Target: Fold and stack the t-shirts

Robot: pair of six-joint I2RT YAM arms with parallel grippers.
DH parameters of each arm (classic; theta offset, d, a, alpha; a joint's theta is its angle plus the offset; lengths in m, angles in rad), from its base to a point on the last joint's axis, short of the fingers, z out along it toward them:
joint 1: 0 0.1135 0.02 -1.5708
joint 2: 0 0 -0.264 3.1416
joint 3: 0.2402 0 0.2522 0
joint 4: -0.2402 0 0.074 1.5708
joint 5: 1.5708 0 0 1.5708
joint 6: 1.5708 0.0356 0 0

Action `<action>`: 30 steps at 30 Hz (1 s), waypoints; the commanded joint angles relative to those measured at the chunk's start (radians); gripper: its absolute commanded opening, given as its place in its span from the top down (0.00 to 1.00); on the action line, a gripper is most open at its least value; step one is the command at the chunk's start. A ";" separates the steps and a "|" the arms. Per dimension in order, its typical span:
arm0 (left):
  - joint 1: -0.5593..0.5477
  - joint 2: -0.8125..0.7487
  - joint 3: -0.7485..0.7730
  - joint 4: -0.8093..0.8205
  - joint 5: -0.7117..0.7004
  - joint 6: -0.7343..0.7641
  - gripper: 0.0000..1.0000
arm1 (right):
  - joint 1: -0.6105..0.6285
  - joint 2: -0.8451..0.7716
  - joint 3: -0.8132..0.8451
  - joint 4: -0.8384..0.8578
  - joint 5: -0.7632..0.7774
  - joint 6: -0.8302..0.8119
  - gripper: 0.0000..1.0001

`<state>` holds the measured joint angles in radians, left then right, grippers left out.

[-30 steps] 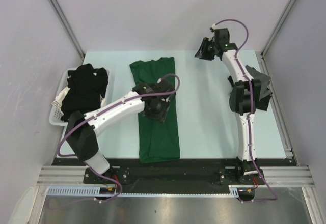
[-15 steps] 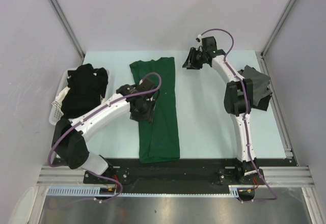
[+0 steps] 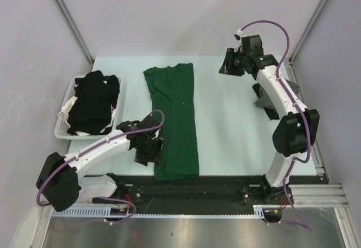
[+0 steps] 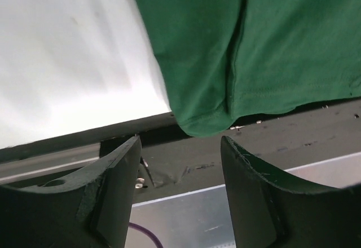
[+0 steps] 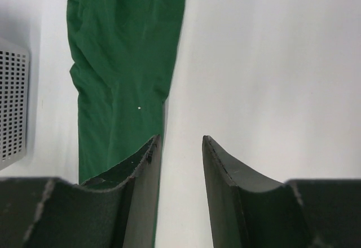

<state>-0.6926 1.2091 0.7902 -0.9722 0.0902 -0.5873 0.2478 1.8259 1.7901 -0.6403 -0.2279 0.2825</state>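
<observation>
A dark green t-shirt (image 3: 175,118) lies in a long lengthwise-folded strip from the table's back to its near edge. My left gripper (image 3: 148,149) hovers at the strip's near left corner (image 4: 206,121), jaws open and empty, the hem just beyond the fingertips (image 4: 127,152). My right gripper (image 3: 231,62) is over bare table at the back, right of the shirt's collar end (image 5: 124,62), open with nothing between its fingers. A grey t-shirt (image 3: 260,100) lies at the right, mostly hidden behind the right arm. Black t-shirts (image 3: 95,98) are piled in the basket.
A white slatted basket (image 3: 61,125) stands at the left edge of the table, its corner (image 5: 11,101) also in the right wrist view. The black base rail (image 3: 214,186) runs along the near edge, just beyond the green shirt's hem.
My left gripper has drawn back from the middle of the green shirt to its near left corner and opened wider. The right arm's elbow swung right, covering the grey shirt.
</observation>
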 commanded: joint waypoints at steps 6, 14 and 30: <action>-0.002 -0.039 -0.088 0.127 0.112 -0.019 0.36 | 0.039 -0.167 -0.072 -0.119 0.096 -0.002 0.59; -0.002 -0.054 -0.155 0.145 0.141 -0.029 0.35 | 0.062 -0.315 -0.218 -0.153 0.154 0.032 0.59; -0.054 -0.040 -0.236 0.256 0.201 -0.091 0.35 | 0.125 -0.376 -0.259 -0.211 0.193 0.052 0.59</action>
<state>-0.7223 1.1477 0.5476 -0.7818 0.2687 -0.6407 0.3603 1.5036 1.5372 -0.8333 -0.0612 0.3225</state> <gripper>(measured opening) 0.649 0.405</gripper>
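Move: The green t-shirt's near-left hem corner, hanging just over the table's near edge, is the left hand's target: about 5 cm back, 2 cm to its right and 7 cm below. The hem's other corner lies some 17 cm right and 4 cm back; the laundry basket roughly 30 cm left and 24 cm ahead. From the right hand, the near-left corner is around 40 cm back, 28 cm left and 24 cm down. Towards the green t-shirt's near-left hem corner the open left hand draws back about 4.5 cm while sinking some 4 cm, its fingertips tilting roughly 10 degrees back and to the right; no touch can be seen. High over bare table, the right hand pulls back about 11 cm, its opening unchanged. ##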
